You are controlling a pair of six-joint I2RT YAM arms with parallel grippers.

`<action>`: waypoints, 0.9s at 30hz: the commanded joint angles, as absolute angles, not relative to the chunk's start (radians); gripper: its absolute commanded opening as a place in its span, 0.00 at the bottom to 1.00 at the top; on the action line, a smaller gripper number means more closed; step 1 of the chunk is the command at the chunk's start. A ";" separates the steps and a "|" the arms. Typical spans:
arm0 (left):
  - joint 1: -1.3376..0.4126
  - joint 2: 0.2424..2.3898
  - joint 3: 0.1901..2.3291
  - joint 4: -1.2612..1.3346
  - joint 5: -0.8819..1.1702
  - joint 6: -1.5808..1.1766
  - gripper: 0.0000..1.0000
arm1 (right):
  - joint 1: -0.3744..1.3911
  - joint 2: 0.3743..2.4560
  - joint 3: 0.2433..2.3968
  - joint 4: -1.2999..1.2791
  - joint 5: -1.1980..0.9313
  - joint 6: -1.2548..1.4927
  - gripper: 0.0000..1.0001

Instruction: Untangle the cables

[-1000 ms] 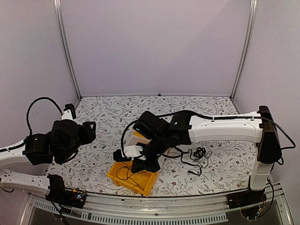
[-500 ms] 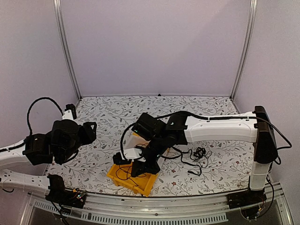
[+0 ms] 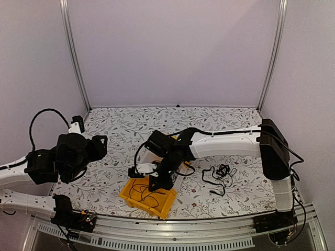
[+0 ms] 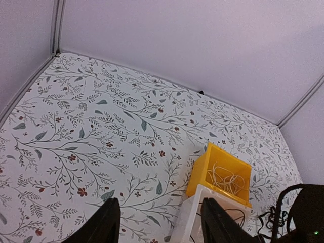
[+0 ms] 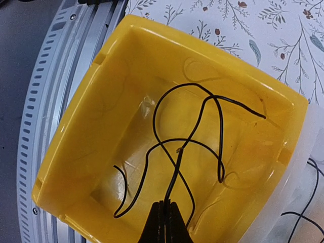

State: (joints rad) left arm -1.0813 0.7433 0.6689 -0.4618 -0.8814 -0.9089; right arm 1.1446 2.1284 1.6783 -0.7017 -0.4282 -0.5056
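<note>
A black cable (image 5: 188,132) loops inside the near yellow bin (image 5: 86,126), and my right gripper (image 5: 164,206) is shut on one black strand just above the bin floor. From above, the right gripper (image 3: 158,182) hangs over that bin (image 3: 163,208). A tangle of black cables (image 3: 220,174) lies on the table to the right of it. Pale cream cables (image 4: 226,176) fill a second yellow bin (image 4: 202,167) farther back. My left gripper (image 4: 162,223) is open and empty, raised over the table's left side (image 3: 98,145), far from the cables.
A white bin (image 4: 195,217) stands between the two yellow bins, with a thin black wire in it. The near yellow bin sits close to the table's front rail (image 5: 45,101). The flowered tablecloth (image 4: 101,126) is walled in by lilac panels.
The right arm has swung left and lowered over the near yellow bin, and more black cable now lies in it. The left arm has not moved.
</note>
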 commanded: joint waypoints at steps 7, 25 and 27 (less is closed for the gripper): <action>-1.066 0.823 0.724 -0.396 -0.907 -0.807 0.58 | 1.180 2.128 1.787 -0.791 -0.309 -0.546 0.12; -0.993 1.102 0.989 -0.231 -0.706 -0.425 0.61 | 0.944 1.666 1.524 -0.956 -0.369 -0.655 0.44; -0.993 1.149 1.023 -0.207 -0.671 -0.395 0.62 | 0.842 1.596 1.432 -0.929 -0.378 -0.638 0.42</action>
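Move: The right hand still pinches the black cable's end over the near yellow bin, whose middle lies about 3 cm to its left, 2 cm back and 5 cm below. The white bin sits some 12 cm ahead and 2 cm right; the black tangle waits roughly 33 cm right and 11 cm ahead, about 7 cm lower. From the left hand, the near yellow bin is some 15 cm right, 11 cm back and 21 cm below. The right fingers let go of the black cable over the near yellow bin, opening to nearly half while the hand all but hovers. Then it climbs about 13 cm and swings some 10 cm right and slightly forward, away from the bin towards the black tangle, fingertips tilting outward. The empty left hand moves right, up and forward, rolling its left side up. ##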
